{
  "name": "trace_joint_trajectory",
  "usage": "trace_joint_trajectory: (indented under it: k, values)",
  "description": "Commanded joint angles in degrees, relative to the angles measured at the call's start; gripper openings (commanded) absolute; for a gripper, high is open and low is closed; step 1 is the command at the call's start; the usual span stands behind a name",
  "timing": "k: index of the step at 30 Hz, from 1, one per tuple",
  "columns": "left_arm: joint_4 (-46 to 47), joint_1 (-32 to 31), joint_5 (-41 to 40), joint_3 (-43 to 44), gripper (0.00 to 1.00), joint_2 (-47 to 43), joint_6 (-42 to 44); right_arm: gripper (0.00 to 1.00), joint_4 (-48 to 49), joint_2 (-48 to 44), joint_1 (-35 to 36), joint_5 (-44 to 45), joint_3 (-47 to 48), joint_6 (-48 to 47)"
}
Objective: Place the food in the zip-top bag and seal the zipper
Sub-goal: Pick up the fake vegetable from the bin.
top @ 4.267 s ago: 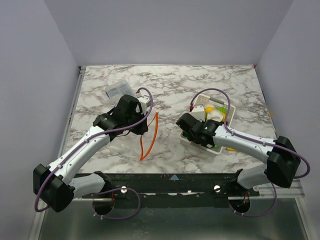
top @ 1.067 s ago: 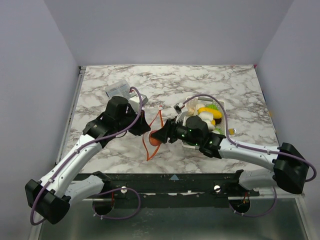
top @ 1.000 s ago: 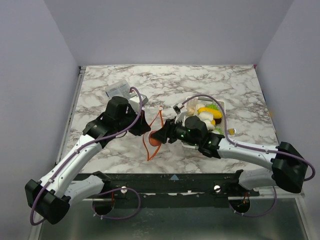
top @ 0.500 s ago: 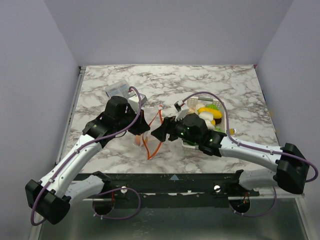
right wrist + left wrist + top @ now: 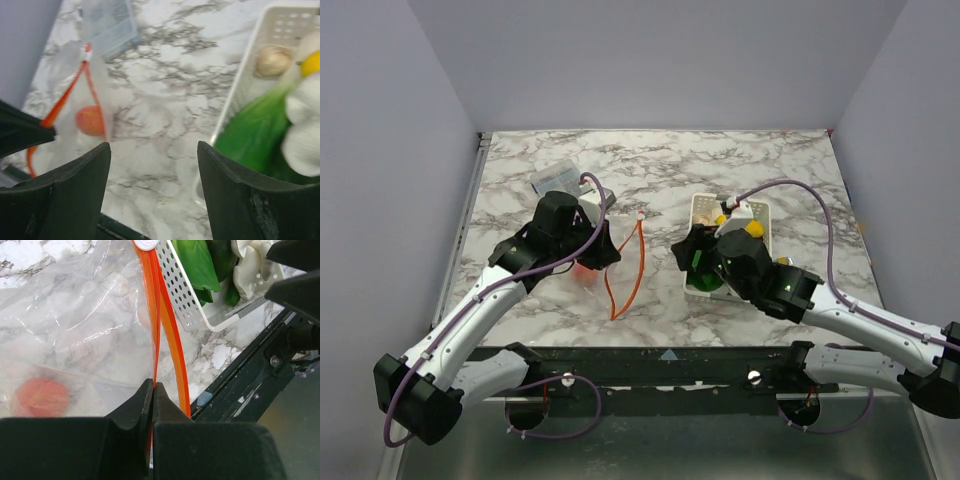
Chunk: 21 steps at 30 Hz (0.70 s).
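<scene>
The clear zip-top bag (image 5: 85,325) lies on the marble with its mouth open. The orange-red zipper (image 5: 167,330) also shows in the top view (image 5: 625,275). My left gripper (image 5: 152,386) is shut on one side of the zipper, at the bag's mouth in the top view (image 5: 604,256). A red-orange fruit (image 5: 41,396) lies inside the bag, also in the right wrist view (image 5: 90,120). My right gripper (image 5: 153,150) is open and empty, above the marble between bag and basket (image 5: 684,250). A green leafy vegetable (image 5: 255,135), white mushroom (image 5: 302,125) and yellow piece (image 5: 312,62) lie in the basket.
The white perforated basket (image 5: 698,205) stands right of the bag; its corner is near the bag mouth in the left wrist view (image 5: 185,295). A flat grey-clear packet (image 5: 557,178) lies at the back left. The table's dark front edge (image 5: 260,370) is close.
My right gripper brought the red-orange fruit to the bag mouth, let it go inside and drew back right toward the basket. My left gripper kept its hold on the zipper.
</scene>
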Motion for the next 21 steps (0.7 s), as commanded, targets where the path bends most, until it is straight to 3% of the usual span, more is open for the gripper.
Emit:
trace_joint_trajectory:
  k: [1,4,6,10,14,21]
  values:
    - [0.0,0.4,-0.4,0.1,0.00,0.2,0.3,0.73,-17.8,-0.6,-1.2,17.5,1.9,4.9]
    - [0.0,0.4,-0.4,0.1,0.00,0.4,0.3,0.73,-24.8,-0.7,-7.4,19.2,2.2,9.4]
    - [-0.1,0.4,-0.3,0.1,0.00,0.5,0.3,0.73,-25.3,-2.0,-14.8,15.3,1.1,9.1]
    - [-0.1,0.4,-0.6,0.1,0.00,0.2,0.3,0.73,-20.0,-4.9,-28.0,4.7,-1.9,4.7]
    - [-0.2,0.4,-0.5,0.1,0.00,0.2,0.3,0.73,-15.7,-1.3,-37.9,-5.7,-2.0,3.4]
    - [-0.2,0.4,-0.3,0.1,0.00,0.2,0.4,0.73,-9.9,8.7,-42.7,-11.1,1.7,4.8]
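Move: The yellow squash on top of the bin's food lies about 16 cm ahead of the open right hand, 18 cm to its right and some 19 cm lower. The lemon is about 6 cm nearer the base and 2 cm farther right than the squash; the green pepper is 4 cm beyond the squash and 2 cm right. From the left hand, still pinching the bag's zipper edge, the squash is roughly 19 cm ahead, 33 cm right and 17 cm below. Towards the squash and the bin's right side, the empty right hand sweeps about 21 cm to the right, coming forward and down by some 8 cm each; the rightward travel dies out and the last stretch goes forward and down. The wrist swings some 40 degrees clockwise and tips the fingers further down; they stay open, touching nothing. ##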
